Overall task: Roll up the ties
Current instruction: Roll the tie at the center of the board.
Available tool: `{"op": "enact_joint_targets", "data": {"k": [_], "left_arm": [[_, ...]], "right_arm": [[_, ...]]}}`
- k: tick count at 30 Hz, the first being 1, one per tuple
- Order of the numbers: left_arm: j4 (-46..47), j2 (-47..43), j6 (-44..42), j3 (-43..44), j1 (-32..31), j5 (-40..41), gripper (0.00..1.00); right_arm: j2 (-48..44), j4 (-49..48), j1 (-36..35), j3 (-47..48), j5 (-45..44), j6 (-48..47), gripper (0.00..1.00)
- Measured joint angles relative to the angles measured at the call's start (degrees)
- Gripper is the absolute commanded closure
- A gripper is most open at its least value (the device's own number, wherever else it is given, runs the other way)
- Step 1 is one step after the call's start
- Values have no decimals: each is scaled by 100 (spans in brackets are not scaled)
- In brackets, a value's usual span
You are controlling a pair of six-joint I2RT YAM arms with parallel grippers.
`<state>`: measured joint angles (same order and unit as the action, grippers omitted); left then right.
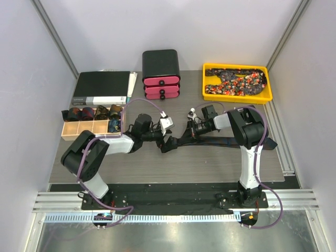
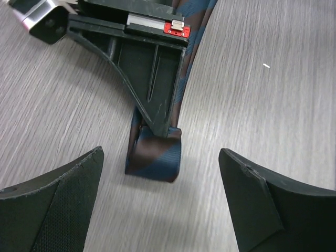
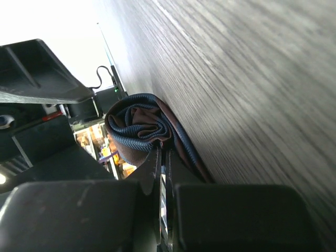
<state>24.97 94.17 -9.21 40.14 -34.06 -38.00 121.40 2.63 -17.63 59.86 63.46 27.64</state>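
Observation:
A navy-and-brown striped tie (image 1: 226,140) lies across the middle of the table, its left end wound into a small coil (image 2: 155,155). My right gripper (image 1: 184,137) is shut on that coil; in the right wrist view the closed fingertips (image 3: 164,153) pinch the coil's folds (image 3: 137,128). Just left of the coil, my left gripper (image 1: 167,143) is open. In the left wrist view its fingers (image 2: 68,184) stand wide on either side of the coil without touching it, and the right gripper's finger (image 2: 152,84) comes down onto the coil from above.
A yellow tray (image 1: 210,94) at the back right holds speckled ties (image 1: 236,81). A wooden divider box (image 1: 71,131) at the left holds several rolled ties (image 1: 86,113). A black and pink drawer unit (image 1: 161,73) and a dark binder (image 1: 102,86) stand at the back.

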Motion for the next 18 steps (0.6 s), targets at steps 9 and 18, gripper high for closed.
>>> {"op": "enact_joint_targets", "data": {"k": [9, 18], "left_arm": [[1045, 730, -254, -105, -245, 136, 26], [1366, 1010, -476, -302, -313, 240, 51]], "right_arm": [[50, 223, 50, 83, 109, -238, 99], [50, 393, 103, 90, 168, -417, 99]]}}
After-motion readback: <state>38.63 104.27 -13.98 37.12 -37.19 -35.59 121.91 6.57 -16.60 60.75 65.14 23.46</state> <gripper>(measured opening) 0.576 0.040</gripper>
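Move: The rolled end of the tie lies about 3 cm to the right of the left hand and 5 cm below it, roughly level fore and aft; from the right hand's shut fingertips it is some 2 cm to the left, at about their height. The middle of the unrolled strip lies 25 cm right of the left hand, level with it fore and aft. The drawer box stands about 24 cm ahead and 5 cm left of the left hand, the wooden tray 8 cm ahead and 33 cm left. The left hand sinks about 5 cm towards the rolled end of the tie, shifting some 1.5 cm to the right early on, its fingers still pointing right and slanting down, and narrows its wide-open fingers by about a third until they straddle the roll without yet gripping it. Meanwhile the right hand keeps its shut fingertips low against the roll from the strip side, creeping only about half a centimetre right. ##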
